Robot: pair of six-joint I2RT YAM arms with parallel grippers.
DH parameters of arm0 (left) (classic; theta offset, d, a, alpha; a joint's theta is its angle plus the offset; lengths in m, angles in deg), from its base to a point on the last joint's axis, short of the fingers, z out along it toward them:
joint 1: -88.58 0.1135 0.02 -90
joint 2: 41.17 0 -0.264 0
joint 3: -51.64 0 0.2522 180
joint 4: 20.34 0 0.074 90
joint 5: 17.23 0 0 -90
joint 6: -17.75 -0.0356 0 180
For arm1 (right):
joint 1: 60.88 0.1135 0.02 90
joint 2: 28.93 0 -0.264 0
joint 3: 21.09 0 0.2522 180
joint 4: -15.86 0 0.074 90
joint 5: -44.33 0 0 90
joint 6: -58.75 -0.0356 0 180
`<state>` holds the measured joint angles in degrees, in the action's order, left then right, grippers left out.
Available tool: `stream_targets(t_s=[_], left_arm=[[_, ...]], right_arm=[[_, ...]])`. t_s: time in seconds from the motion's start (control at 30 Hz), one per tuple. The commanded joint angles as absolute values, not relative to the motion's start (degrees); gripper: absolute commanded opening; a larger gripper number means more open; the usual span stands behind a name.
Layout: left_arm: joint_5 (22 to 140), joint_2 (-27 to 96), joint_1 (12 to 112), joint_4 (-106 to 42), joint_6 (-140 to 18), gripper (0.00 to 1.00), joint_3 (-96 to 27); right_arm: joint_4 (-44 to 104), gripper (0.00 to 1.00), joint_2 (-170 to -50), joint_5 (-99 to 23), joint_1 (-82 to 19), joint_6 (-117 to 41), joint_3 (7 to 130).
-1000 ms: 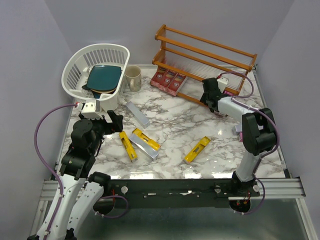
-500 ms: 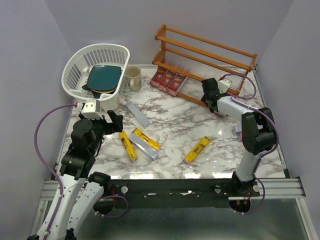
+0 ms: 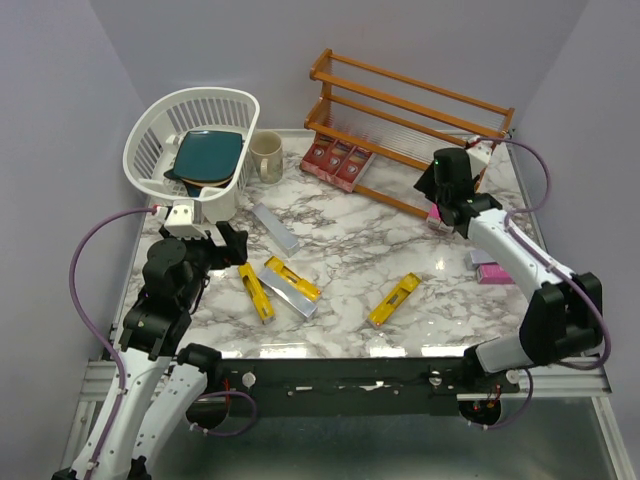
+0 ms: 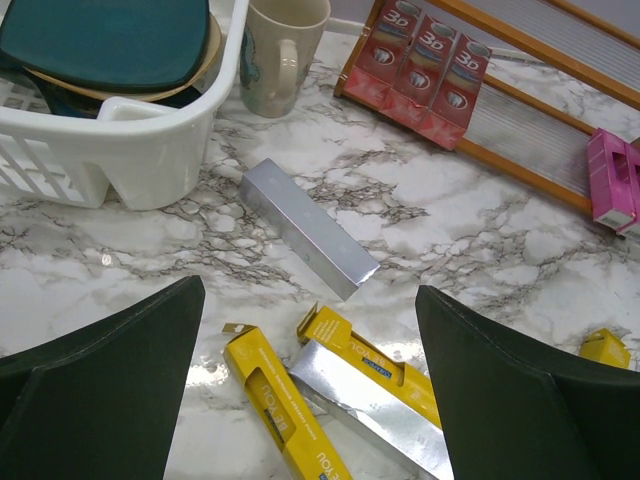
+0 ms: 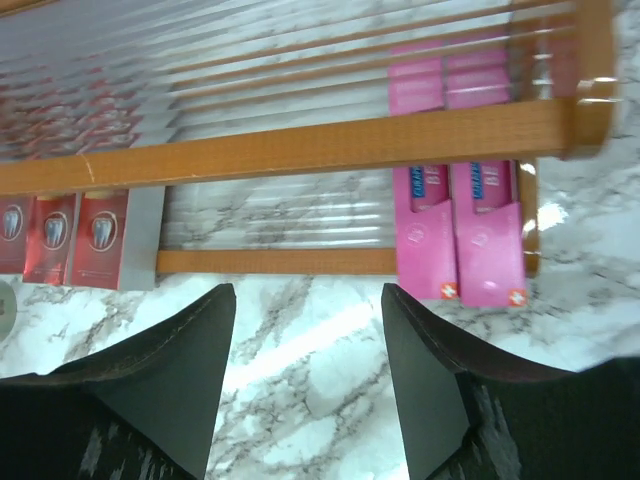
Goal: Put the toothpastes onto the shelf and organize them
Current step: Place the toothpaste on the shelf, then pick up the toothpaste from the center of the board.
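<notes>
The shelf (image 3: 410, 108) stands at the back right. Three red toothpastes (image 3: 337, 162) lie at the left end of its lowest tier. Two pink ones (image 5: 455, 235) lie side by side at the right end. My right gripper (image 5: 308, 300) is open and empty, just in front of that tier's front rail and left of the pink pair. Yellow cartons (image 4: 275, 410) (image 4: 370, 365) and silver ones (image 4: 308, 227) (image 4: 365, 410) lie on the marble below my left gripper (image 4: 308, 290), which hangs open and empty. Another yellow carton (image 3: 394, 300) lies mid-table.
A white basket (image 3: 150, 165) holding a teal dish stands at the back left, a beige mug (image 3: 266, 157) beside it. A pink carton (image 3: 490, 270) lies on the table near the right edge. The shelf's upper tiers (image 3: 400, 85) hold nothing.
My right gripper has opened wider and drawn back from the pink cartons on the lowest tier, its elbow swinging out to the right. The left arm has not moved.
</notes>
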<state>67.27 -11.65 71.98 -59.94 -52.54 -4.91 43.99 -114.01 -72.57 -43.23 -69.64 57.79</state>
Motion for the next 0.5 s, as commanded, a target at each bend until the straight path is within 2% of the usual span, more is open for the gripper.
stream_targets(t_s=[0.0,0.2,0.47], left_arm=[[65.7,-12.9,70.3,-60.1,-53.4,0.99,-4.5],[63.3,-14.1,67.0,-60.6,-53.6,0.99,-4.7],[58.0,-14.9,63.2,-61.6,-54.3,0.99,-4.6]], right_arm=[[52.6,0.69,-106.5,-72.6,-46.5,-69.3,52.4],[63.3,0.71,-100.2,-74.9,-52.7,-71.1,48.0],[69.8,0.71,-94.3,-65.8,-69.4,-75.8,39.9]])
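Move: The right hand is empty. The loose pink toothpaste lies about 13 cm back and 24 cm to its right; the silver box beside it, some 9 cm back and 20 cm right. The two pink toothpastes on the shelf stand roughly 6 cm ahead, 6 and 10 cm to the right; all lie some 13 cm lower. From the left hand, the loose pink one is around 64 cm right, 5 cm ahead and 21 cm down. Right hand, open, swings about 12 cm right and 12 cm back from the shelf towards the silver-and-pink pair, sinking. ##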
